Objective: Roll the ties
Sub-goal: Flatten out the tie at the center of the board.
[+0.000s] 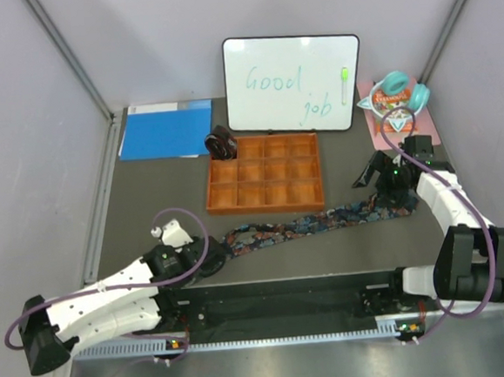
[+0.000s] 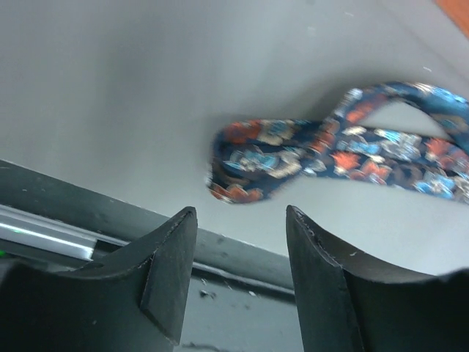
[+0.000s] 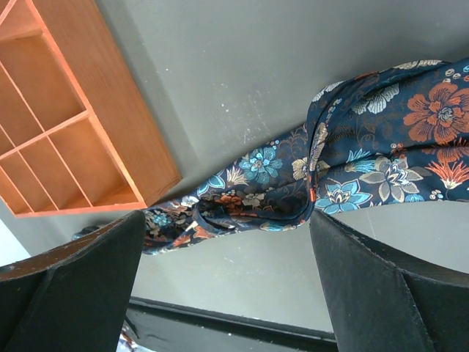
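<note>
A navy floral tie (image 1: 307, 223) lies as a long strip across the mat in front of the orange tray. Its narrow end (image 2: 256, 158) is folded back on itself just beyond my left gripper (image 2: 242, 213), which is open with nothing between its fingers. In the top view the left gripper (image 1: 207, 255) sits at that left end. My right gripper (image 1: 379, 185) hovers over the wide end, open, and the tie (image 3: 352, 161) lies bunched and twisted below its fingers (image 3: 227, 220). A dark rolled tie (image 1: 221, 144) sits by the tray's far left corner.
The orange compartment tray (image 1: 221, 200) stands mid-table, its corner close to the tie (image 3: 117, 125). Behind it are a whiteboard (image 1: 292, 82), a blue folder (image 1: 164, 130), and teal headphones (image 1: 394, 90) on a pink sheet. A black rail (image 1: 287, 295) runs along the near edge.
</note>
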Controlling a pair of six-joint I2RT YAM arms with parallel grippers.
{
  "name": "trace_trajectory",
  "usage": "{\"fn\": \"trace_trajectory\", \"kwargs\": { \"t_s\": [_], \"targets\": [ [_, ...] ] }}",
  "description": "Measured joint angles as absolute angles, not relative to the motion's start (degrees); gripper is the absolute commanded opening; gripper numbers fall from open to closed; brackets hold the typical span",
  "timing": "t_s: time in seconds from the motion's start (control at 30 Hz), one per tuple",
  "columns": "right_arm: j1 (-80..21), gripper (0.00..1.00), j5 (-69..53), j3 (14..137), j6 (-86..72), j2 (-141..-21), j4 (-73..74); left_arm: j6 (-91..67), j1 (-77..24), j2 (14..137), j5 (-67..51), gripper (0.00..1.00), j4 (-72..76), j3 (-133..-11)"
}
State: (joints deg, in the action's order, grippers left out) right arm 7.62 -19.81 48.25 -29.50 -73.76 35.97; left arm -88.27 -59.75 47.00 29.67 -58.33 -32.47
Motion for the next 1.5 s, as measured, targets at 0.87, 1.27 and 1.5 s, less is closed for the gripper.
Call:
{"fn": "trace_trajectory", "kwargs": {
  "t_s": [0.87,1.27,1.5],
  "targets": [
    [7.6,0.94,-19.8,47.2,-28.0,-75.9,34.7,-89.2,-59.7,54.3,37.8,0.31,-47.0,-25.6],
    [7.6,0.94,-18.4,45.7,-27.4,-78.1,33.6,-85.8,-59.0,48.6,40.3,0.00,-48.5,-29.1],
    [7.6,0.93,-15.7,44.6,-27.7,-82.4,33.6,-80.5,-53.5,35.6,42.0,0.00,-50.6,-37.6]
  ]
}}
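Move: The tie's left end lies just ahead of the left hand, about 3 cm forward, 1 cm left and 5 cm below. The orange tray's middle is some 21 cm forward and 15 cm right of that hand. The tie's right end sits about 8 cm below the right hand, 5 cm to its right and 2 cm back, with the tray's middle around 29 cm left and 9 cm forward of the right hand. The left hand eases forward and down about 4 cm onto the tie's near-left end with half-open fingers, shuts them to pinch it, then carries the end up some 13 cm and about 4 cm forward towards the tray, its fingers tilting outward by roughly 15 degrees. Meanwhile the wide-open right hand sinks about 6 cm towards the right part of the tie, most of it late, drawing slightly back and tipping to point more steeply down, without closing. ##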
